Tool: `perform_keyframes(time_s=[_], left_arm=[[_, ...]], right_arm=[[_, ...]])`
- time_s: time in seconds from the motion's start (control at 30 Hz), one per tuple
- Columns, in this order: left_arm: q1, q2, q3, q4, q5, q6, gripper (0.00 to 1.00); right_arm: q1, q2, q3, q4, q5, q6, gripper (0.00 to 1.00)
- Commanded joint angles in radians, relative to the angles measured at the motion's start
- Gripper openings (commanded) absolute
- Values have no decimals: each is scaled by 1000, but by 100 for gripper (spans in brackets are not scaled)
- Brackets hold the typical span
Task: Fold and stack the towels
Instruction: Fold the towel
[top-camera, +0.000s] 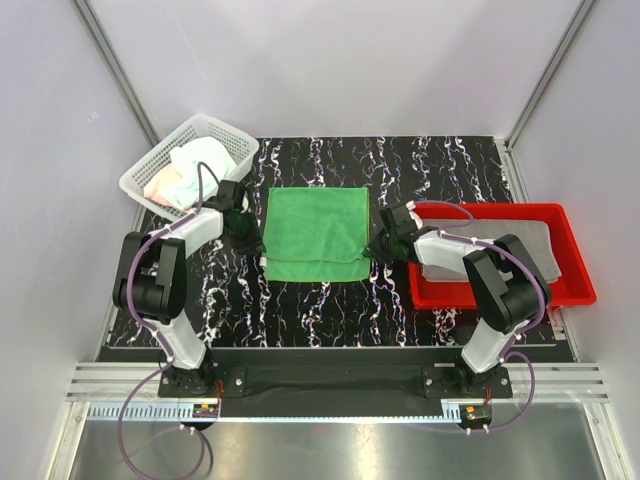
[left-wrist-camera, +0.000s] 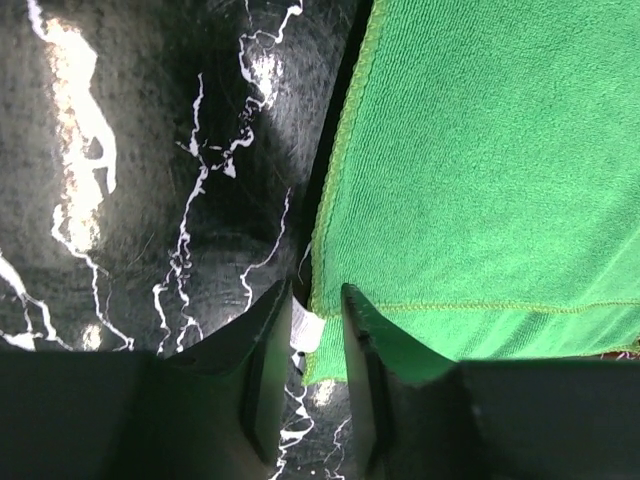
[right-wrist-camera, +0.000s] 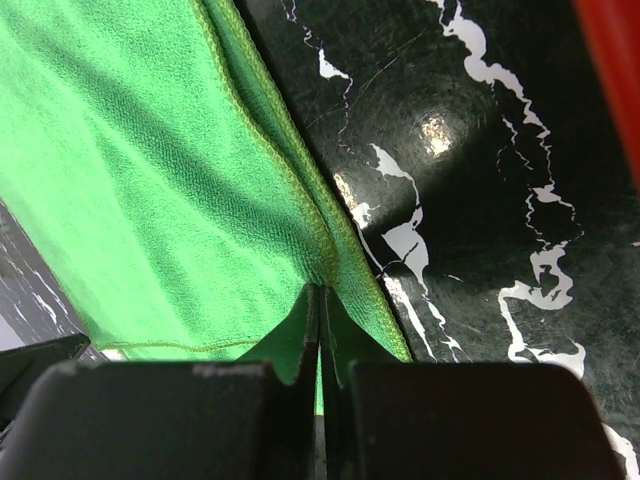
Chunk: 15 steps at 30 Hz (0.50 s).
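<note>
A bright green towel (top-camera: 315, 233) lies folded on the black marbled table, its lower layer showing past the near edge. My left gripper (top-camera: 247, 240) is at the towel's left near corner. In the left wrist view the gripper (left-wrist-camera: 316, 300) is open, its jaws standing apart astride the green towel's (left-wrist-camera: 480, 150) hem and a white label (left-wrist-camera: 308, 330). My right gripper (top-camera: 378, 247) is at the right near corner. Seen from the right wrist, that gripper (right-wrist-camera: 320, 292) is shut on the green towel's (right-wrist-camera: 150, 180) double-layered edge.
A white mesh basket (top-camera: 150, 170) at the back left holds a pale mint-white towel (top-camera: 205, 158) and a pink one (top-camera: 165, 185). A red tray (top-camera: 520, 297) on the right holds a flat grey towel (top-camera: 535, 240); its wall (right-wrist-camera: 615, 60) is close to the right gripper.
</note>
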Motion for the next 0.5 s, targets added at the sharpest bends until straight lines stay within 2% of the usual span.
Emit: perform_keyframes(time_s=[0.0,0.23,0.3,0.4,0.47], left_arm=[[0,25,30,42,15,11,27],[0,58,42,39,18,6,21],[0,60,44,43,26,8,17],[-2,57,55,34,28,5,0],[-2,51,62,28,29,5,0]], right_arm=[[7,-17,-2,30,11,-18,0],[7,-18,-1,33,13,-25,0],[8,-20,-1,33,13,-30,0],[8,-21,2,32,17,-47,0],[7,-37,7,25,33,-56,0]])
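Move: The near left corner of the green towel's upper layer lies about 2 cm below my left fingertips, practically straight under them and barely to the right. The white tag pokes out some 2 cm back of my left hand, and the middle of the lower layer's near edge is about 5 cm back and 10 cm right. My right fingers already hold the upper layer's near right corner, with the red bin's middle some 25 cm to their right. I lower my left hand about 1.5 cm, almost straight down, until the part-open fingers straddle the towel's left edge by its near corner, then shut them fully to pinch the cloth. The wrist hardly turns. My right hand stays put, fingers shut, keeping its pinch on the near right corner. ##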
